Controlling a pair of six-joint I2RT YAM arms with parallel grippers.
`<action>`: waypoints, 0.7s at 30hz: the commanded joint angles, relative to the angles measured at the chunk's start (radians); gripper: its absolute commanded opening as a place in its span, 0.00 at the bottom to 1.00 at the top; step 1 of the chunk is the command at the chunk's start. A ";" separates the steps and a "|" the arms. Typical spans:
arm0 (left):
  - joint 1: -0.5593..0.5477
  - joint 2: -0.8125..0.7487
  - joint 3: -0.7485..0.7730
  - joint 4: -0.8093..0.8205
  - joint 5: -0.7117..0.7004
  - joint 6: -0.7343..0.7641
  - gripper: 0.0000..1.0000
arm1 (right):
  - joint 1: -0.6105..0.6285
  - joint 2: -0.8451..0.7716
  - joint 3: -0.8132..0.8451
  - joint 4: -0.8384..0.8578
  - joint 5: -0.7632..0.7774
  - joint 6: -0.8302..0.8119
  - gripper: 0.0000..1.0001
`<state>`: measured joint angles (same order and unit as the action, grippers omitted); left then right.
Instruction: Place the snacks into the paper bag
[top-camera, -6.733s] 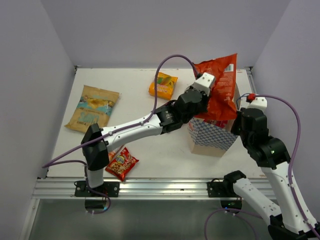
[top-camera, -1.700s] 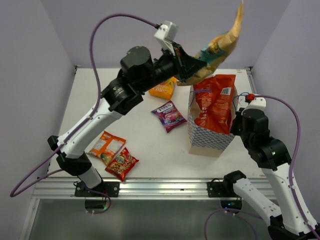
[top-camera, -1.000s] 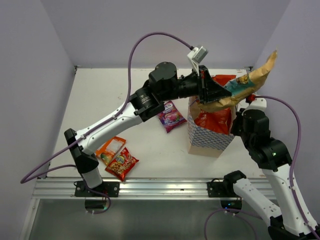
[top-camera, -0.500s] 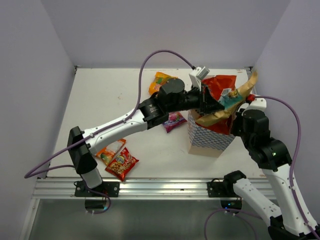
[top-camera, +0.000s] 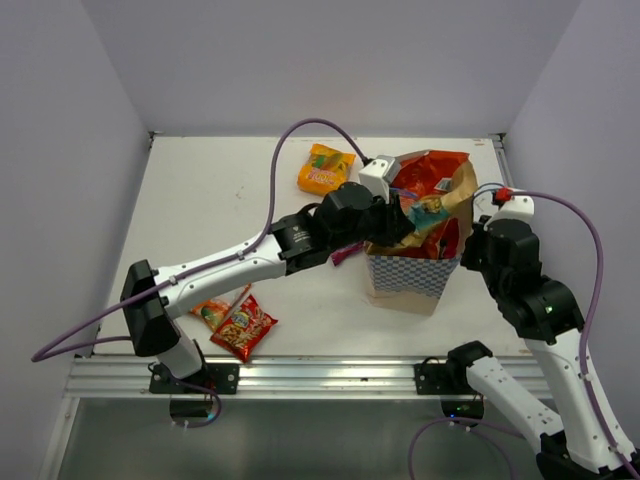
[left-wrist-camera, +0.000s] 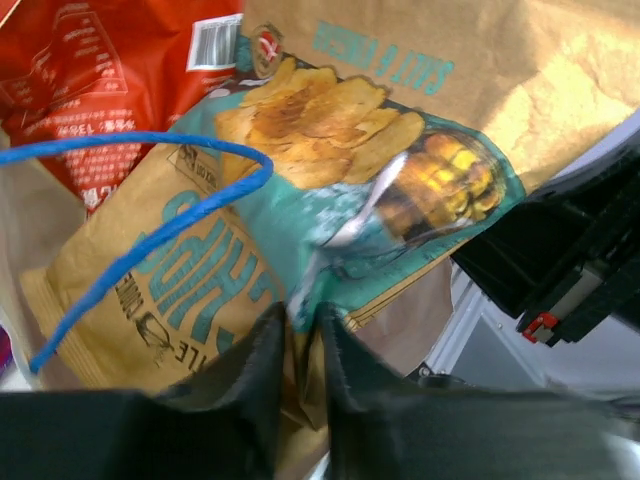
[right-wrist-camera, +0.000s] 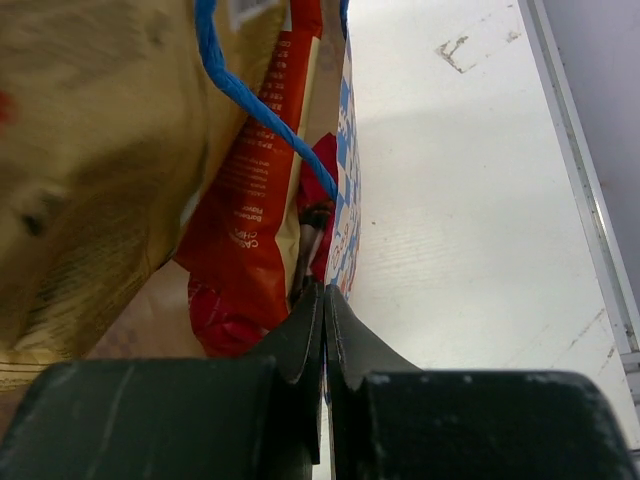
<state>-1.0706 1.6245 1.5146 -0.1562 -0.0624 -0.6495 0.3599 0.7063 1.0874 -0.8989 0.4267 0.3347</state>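
The paper bag (top-camera: 405, 277), blue-and-white checked, stands upright at the table's right. Inside it lean a large red packet (top-camera: 425, 170) and a tan-brown chips packet (top-camera: 442, 203). My left gripper (top-camera: 398, 213) is at the bag's mouth, opening at the tan-brown packet's (left-wrist-camera: 330, 150) lower edge, close to a blue string handle (left-wrist-camera: 150, 240). My right gripper (right-wrist-camera: 325, 290) is shut on the bag's right rim (right-wrist-camera: 346, 225), with the red packet (right-wrist-camera: 250, 200) just inside. On the table lie an orange packet (top-camera: 325, 168), a small red packet (top-camera: 243, 328), an orange-white packet (top-camera: 212, 309) and a purple packet (top-camera: 346, 254), mostly hidden under my left arm.
White walls close the table at the back and on both sides. A metal rail (top-camera: 300, 375) runs along the near edge. My left arm (top-camera: 240, 268) stretches across the table's middle towards the bag.
My left gripper has come down from above the bag, lowering the tan-brown packet into its mouth. The bag has shifted slightly left. The right arm has stayed put.
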 joint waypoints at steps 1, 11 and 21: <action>-0.035 0.001 0.096 -0.118 -0.174 0.059 0.30 | 0.004 0.004 -0.006 0.003 0.003 0.003 0.00; -0.101 0.000 0.251 0.047 -0.163 0.214 0.73 | 0.004 0.009 -0.006 0.003 0.007 0.003 0.00; 0.242 -0.128 0.024 -0.072 -0.409 0.269 0.85 | 0.004 -0.021 0.022 -0.014 -0.005 0.003 0.00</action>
<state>-1.0428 1.4631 1.6135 -0.1051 -0.4324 -0.3531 0.3599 0.7025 1.0836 -0.9062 0.4267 0.3351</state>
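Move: My left hand still holds the brown snack packet at the mouth of the paper bag. The packet's middle is about 4 cm ahead, 8 cm right and 3 cm below; the bag's middle is roughly 8 cm ahead, 7 cm right and 17 cm down. On the table some 30 cm below, the purple packet lies 15 cm ahead and 11 cm left, the yellow packet 37 cm ahead and 13 cm left. From my right hand, the bag's middle is 10 cm ahead, 7 cm left, 14 cm below. I open my left fingers wide and let go of the brown packet, easing back a couple of centimetres before climbing about 13 cm clear of the bag. As I rise I swing left and somewhat forward, ending some 9 cm farther left, with the fingers lifting and turning about 20 degrees counter-clockwise. My right hand stays shut on the bag's near right rim. ##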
